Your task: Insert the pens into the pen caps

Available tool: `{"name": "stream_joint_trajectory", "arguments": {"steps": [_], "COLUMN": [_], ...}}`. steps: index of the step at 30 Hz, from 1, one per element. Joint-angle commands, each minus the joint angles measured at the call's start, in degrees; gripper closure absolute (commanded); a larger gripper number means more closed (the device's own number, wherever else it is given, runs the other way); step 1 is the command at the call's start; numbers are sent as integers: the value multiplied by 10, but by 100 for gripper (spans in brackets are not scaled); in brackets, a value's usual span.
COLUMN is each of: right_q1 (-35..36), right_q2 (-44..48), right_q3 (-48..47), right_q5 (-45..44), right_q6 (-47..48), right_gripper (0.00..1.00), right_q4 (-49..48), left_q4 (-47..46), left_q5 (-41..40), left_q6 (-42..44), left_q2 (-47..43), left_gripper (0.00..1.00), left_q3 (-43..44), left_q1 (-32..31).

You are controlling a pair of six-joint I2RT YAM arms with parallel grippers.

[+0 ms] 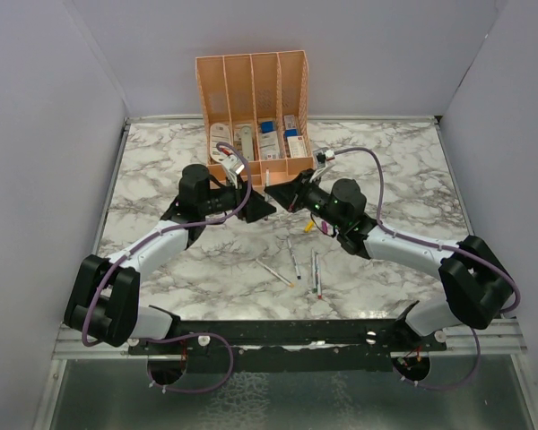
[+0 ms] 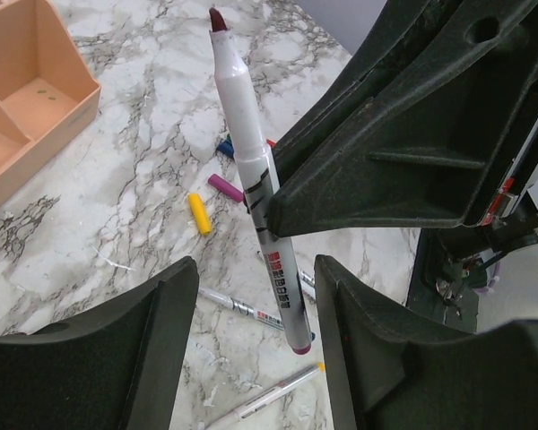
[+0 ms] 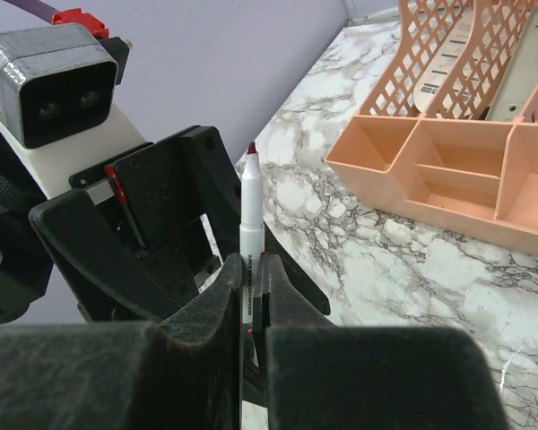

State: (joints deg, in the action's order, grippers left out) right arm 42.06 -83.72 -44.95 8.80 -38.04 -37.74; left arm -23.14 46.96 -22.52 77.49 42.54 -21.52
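My right gripper (image 3: 253, 269) is shut on a white pen (image 3: 251, 210), held upright with its dark red tip up. In the left wrist view that pen (image 2: 251, 170) slants down so that its lower end hangs between the fingers (image 2: 161, 340) of my left gripper (image 2: 256, 269), which is open with a gap on each side of the pen. The two grippers meet in front of the organiser, left gripper (image 1: 258, 199) against right gripper (image 1: 271, 194). Yellow (image 2: 199, 213), purple (image 2: 225, 188), dark blue (image 2: 223, 143) and red (image 2: 271, 142) pen caps lie on the marble below.
More pens lie loose on the table (image 1: 161, 161), one (image 1: 274, 271) beside another (image 1: 293, 256) and a third (image 1: 316, 273). An orange organiser (image 1: 251, 90) with white and blue items stands at the back. Grey walls close in the sides.
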Motion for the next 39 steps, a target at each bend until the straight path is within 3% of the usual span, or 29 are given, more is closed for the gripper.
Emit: {"name": "stream_joint_trajectory", "arguments": {"steps": [1,4,7,8,15,19,22,25,33,39], "right_q1": [3,3,3,3,3,3,3,3,-1,-48], "right_q2": [-4,-9,-13,-14,-9,17,48,90,149,99], "right_q3": [-9,-15,-20,-21,-28,-36,-46,-43,-49,-91], "right_q5": [17,17,17,17,20,6,-14,-60,-275,-299], "right_q6": [-6,-4,0,1,28,73,106,121,133,75], "right_gripper": [99,99,99,99,99,80,74,74,74,77], "right_q4": [-30,-22,-8,-5,28,54,95,142,341,503], "left_q4": [-20,-20,-22,-27,-57,-57,-55,-31,168,168], "left_q5": [-6,-12,-45,-55,-67,-63,-93,-121,-197,-195], "left_q6": [4,2,-6,-8,-6,-23,-40,-44,34,35], "left_q2": [3,2,-4,-8,-31,-22,-25,-27,-22,-36], "left_gripper": [47,65,97,100,100,100,100,100,100,100], "left_q3": [14,14,12,8,-9,-12,-21,-20,37,24], "left_q1": [-3,-3,-3,-3,-3,-3,-3,-3,-3,-4]}}
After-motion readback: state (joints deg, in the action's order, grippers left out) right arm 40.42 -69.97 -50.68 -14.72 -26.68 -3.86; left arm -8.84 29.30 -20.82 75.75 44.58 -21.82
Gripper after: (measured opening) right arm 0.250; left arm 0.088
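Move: The pen stands upright with its felt tip up in the right hand's shut fingers, its middle about 1 cm above them. The left hand's open fingers straddle its lower part, some 3 cm below and 1 cm back from the right hand; from the left hand the pen's middle is about 4 cm up and 1 cm ahead. On the table, some 24 cm below the right hand, lie the yellow cap about 8 cm ahead and 12 cm right, the purple cap 8 cm ahead and 16 cm right, and a loose pen 3 cm back and 7 cm right. The left hand closes its fingers on the pen's lower part while the right still grips higher up; only after that does the right open about a quarter and draw off to the right by about 10 cm, rising first and then sinking back, while it swings clockwise and its fingers dip. The left keeps its pinch and carries the pen a few centimetres forward, left and down, turning some 15 degrees counter-clockwise. ##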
